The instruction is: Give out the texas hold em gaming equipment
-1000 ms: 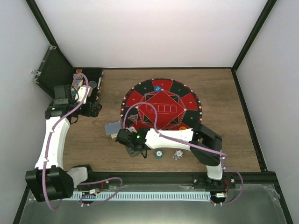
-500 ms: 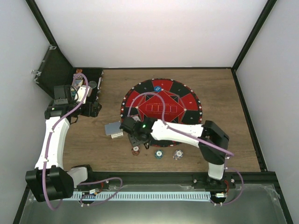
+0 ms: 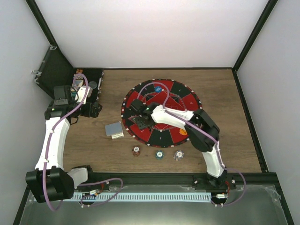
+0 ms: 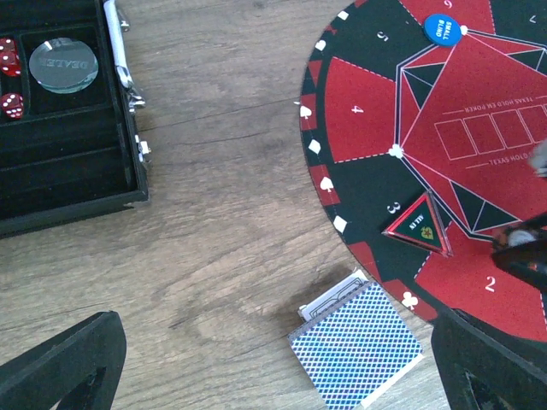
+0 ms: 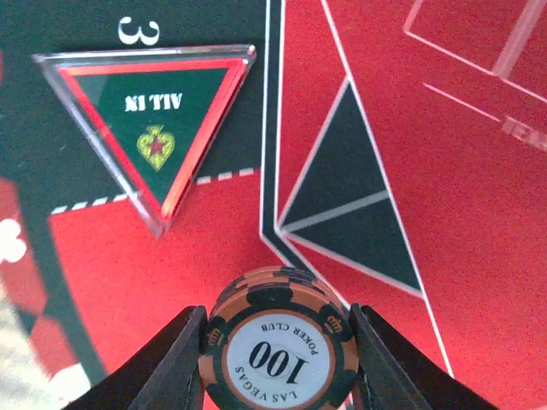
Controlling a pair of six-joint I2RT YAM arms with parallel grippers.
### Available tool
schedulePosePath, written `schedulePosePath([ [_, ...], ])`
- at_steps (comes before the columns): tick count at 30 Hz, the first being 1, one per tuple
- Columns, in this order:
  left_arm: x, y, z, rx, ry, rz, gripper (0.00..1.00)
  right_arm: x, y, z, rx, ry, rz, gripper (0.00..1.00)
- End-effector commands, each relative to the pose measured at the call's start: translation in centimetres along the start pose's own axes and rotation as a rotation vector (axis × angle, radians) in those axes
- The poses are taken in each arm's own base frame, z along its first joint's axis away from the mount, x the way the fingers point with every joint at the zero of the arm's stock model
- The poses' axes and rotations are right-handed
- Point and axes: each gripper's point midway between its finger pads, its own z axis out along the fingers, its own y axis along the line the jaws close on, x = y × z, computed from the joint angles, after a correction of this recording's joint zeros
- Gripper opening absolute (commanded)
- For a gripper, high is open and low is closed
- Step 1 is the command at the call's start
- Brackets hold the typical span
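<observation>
My right gripper (image 5: 280, 363) is shut on a small stack of orange-and-black "100" poker chips (image 5: 280, 342), held just above the red-and-black mat (image 5: 479, 196) near the "ALL IN" triangle (image 5: 154, 120). From above, that gripper (image 3: 139, 123) hovers over the mat's left side (image 3: 187, 101). Three chip stacks (image 3: 136, 151) (image 3: 159, 154) (image 3: 178, 155) sit on the wood in front of the mat. The deck of cards (image 3: 114, 130) (image 4: 356, 344) lies left of the mat. My left gripper (image 3: 95, 110) (image 4: 273, 376) is open, high above the deck.
An open black case (image 4: 68, 162) at the far left holds a clear dealer button (image 4: 63, 64) and red dice (image 4: 8, 60). A blue small-blind button (image 4: 438, 27) (image 3: 158, 87) and an orange button (image 3: 183, 132) rest on the mat. Walls enclose the table.
My right arm swung from the table's front by the chip stacks back onto the mat, carrying the chips. The leftmost stack came into view. The left arm stayed still.
</observation>
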Motion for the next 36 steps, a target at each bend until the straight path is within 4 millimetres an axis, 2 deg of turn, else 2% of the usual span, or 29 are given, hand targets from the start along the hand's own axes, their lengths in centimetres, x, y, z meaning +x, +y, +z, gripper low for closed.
schedulePosePath([
  [1,-1.0,-0.2,-1.1,0.001,-0.031,0.012,1.0,-2.3,1.0,1.7,0.0,-0.024,-0.052,0.1],
  [8,-0.9,-0.1,-1.1,0.0,-0.028,0.013,1.0,-2.6,1.0,5.0,0.013,0.009,-0.061,0.1],
  [12,-0.9,-0.1,-1.1,-0.001,-0.028,0.016,1.0,-2.8,1.4,6.1,0.004,0.021,-0.069,0.1],
  [19,-0.9,0.0,-1.0,-0.004,-0.025,0.017,1.0,-3.9,2.7,6.4,-0.032,0.02,-0.067,0.1],
  [24,-0.7,0.0,-0.8,-0.003,-0.018,0.017,1.0,-3.1,1.8,6.0,-0.011,0.026,-0.068,0.13],
  [25,-0.6,0.0,-0.8,-0.001,-0.017,0.017,1.0,-3.0,1.7,5.8,-0.012,0.025,-0.07,0.17],
  [26,-0.6,0.0,-0.8,-0.001,-0.017,0.016,1.0,-2.9,1.6,5.6,-0.013,0.023,-0.069,0.28],
  [27,-0.6,0.0,-0.8,0.0,-0.016,0.017,1.0,-2.9,1.6,5.3,-0.013,0.021,-0.071,0.43],
  [29,-0.5,0.0,-0.8,0.0,-0.014,0.017,1.0,-3.3,1.4,4.3,-0.009,0.005,-0.074,0.56],
  [31,-0.5,0.0,-0.8,0.001,-0.012,0.016,1.0,-4.3,1.3,2.3,-0.003,-0.037,-0.072,0.71],
  [34,-0.5,-0.1,-0.9,0.004,-0.016,0.019,1.0,-5.0,1.3,-0.8,-0.005,-0.087,-0.066,0.81],
  [36,-0.5,-0.5,-1.0,0.024,-0.014,0.025,1.0,-4.5,1.8,-2.8,-0.002,-0.108,-0.079,0.86],
])
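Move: The brown 100 chip is already pinched in the right fingers; its spot, against the near-right side of the all-in triangle, lies about 4 cm ahead, 4 cm left and 4 cm below. The triangle's middle is roughly 5 cm ahead and 6 cm left. The card deck lies some 15 cm left and 1 cm back, the brown chip stack about 15 cm back and 4 cm left. From the left hand the spot is some 24 cm right, 3 cm ahead and 19 cm below. The held 100 chip goes down about 3.5 cm onto the mat as the right hand edges forward and left. It is then slid level, forward-left, another 4 cm or so, pushing along the all-in triangle. There the fingers open wide, letting go of the chip, and the hand lifts about 2 cm while easing back and right. ##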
